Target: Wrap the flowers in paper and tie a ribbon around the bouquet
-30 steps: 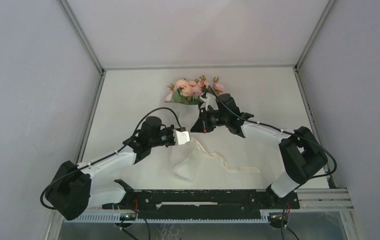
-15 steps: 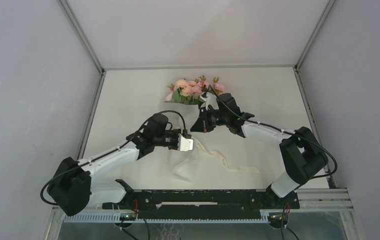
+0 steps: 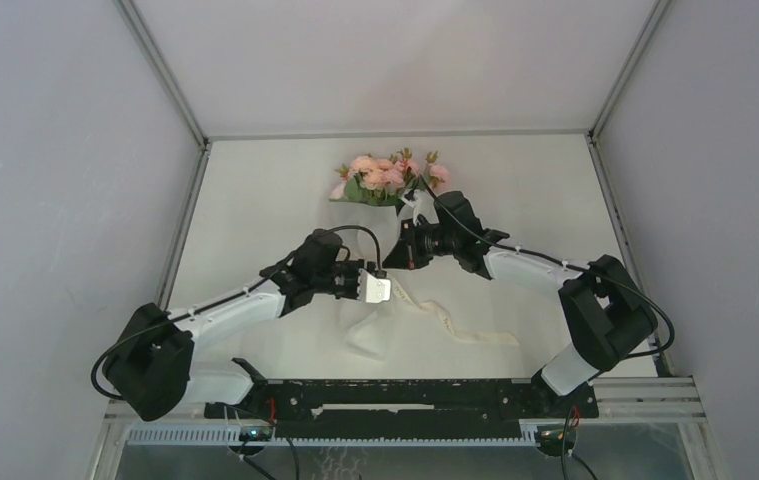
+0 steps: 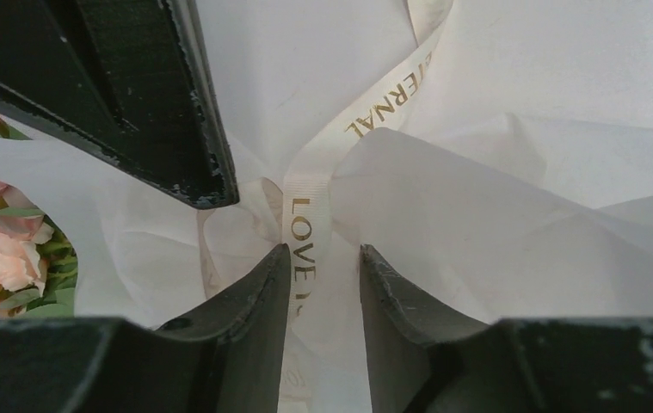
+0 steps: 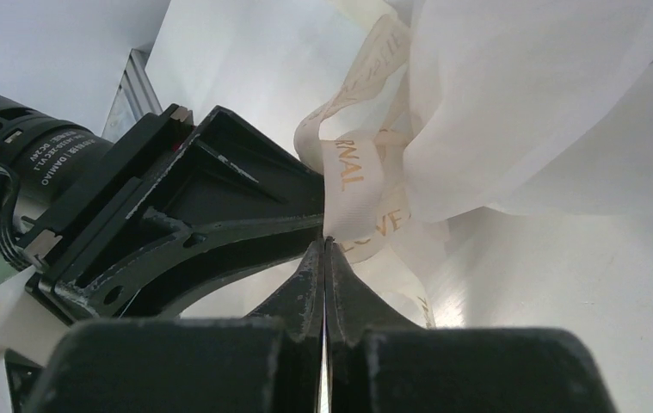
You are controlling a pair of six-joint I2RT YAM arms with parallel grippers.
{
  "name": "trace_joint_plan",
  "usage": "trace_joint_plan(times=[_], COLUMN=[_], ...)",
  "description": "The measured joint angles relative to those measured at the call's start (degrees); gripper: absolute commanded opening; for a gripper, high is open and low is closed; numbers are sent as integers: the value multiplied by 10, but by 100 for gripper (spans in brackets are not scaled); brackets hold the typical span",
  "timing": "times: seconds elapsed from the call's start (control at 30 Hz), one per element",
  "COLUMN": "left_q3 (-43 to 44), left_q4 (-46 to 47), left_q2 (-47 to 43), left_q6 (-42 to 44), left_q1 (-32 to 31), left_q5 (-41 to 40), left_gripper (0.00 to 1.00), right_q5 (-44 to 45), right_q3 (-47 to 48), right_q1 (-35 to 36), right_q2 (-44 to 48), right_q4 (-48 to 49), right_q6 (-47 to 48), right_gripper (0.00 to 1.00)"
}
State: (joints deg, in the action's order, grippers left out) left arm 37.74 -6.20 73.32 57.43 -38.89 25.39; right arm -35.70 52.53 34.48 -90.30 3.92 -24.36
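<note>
The bouquet lies at the back of the table, its pink flowers (image 3: 385,178) (image 4: 0,254) in a cone of white translucent paper (image 3: 370,335) (image 4: 495,215) (image 5: 546,95). A cream ribbon (image 4: 305,211) (image 5: 353,185) with gold lettering circles the pinched middle, and its tail (image 3: 460,330) trails to the near right. My left gripper (image 3: 383,289) (image 4: 324,251) is open astride a ribbon strand. My right gripper (image 3: 402,252) (image 5: 325,243) is shut, with the ribbon at its very tips. Its black fingers (image 4: 142,95) fill the upper left of the left wrist view.
The two grippers stand close, tip to tip, over the bouquet's middle. The left gripper's black body (image 5: 150,215) fills the left of the right wrist view. A black rail (image 3: 405,395) runs along the near edge. Grey walls close both sides.
My left gripper has opened from shut and moved slightly nearer and lower. The right gripper has stayed shut in place.
</note>
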Motion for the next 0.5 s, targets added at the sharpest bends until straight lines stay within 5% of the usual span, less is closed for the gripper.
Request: trace_joint_plan(times=[0.2, 0.5], left_q3=[0, 0], left_q4=[31, 76], left_q2=[12, 5], left_q6=[-2, -26], left_q1=[-2, 1], left_q5=[-18, -79], left_gripper=[2, 0], right_q5=[-1, -1], right_q3=[-4, -4], right_q1=[0, -7], right_q2=[6, 11], right_q4=[1, -3], right_q6=[0, 2], right_gripper=[0, 0])
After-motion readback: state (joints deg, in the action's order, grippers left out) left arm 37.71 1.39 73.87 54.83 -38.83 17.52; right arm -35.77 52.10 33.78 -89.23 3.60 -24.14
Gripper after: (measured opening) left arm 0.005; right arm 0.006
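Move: The ribbon strand to be gripped already runs between the left hand's open fingertips, about 1 cm ahead, 1 cm to the right and 1 cm lower. The blossoms are some 18 cm straight ahead and 3 cm lower. The paper's lower end is roughly 9 cm back, 4 cm left and 7 cm below. The ribbon's loose tail lies about 17 cm right, 10 cm back and 8 cm below. From the right hand, the same strand is about 1 cm back, 1 cm left and 5 cm below. The left fingers close fully on the ribbon strand and pinch it just below the right fingertips while the hand slides forward, towards the blossoms. With the ribbon pinched it keeps going and rises too, about 4 cm in all, turning slightly counter-clockwise. The right hand stays almost still and keeps its shut hold on its own part of the ribbon. ##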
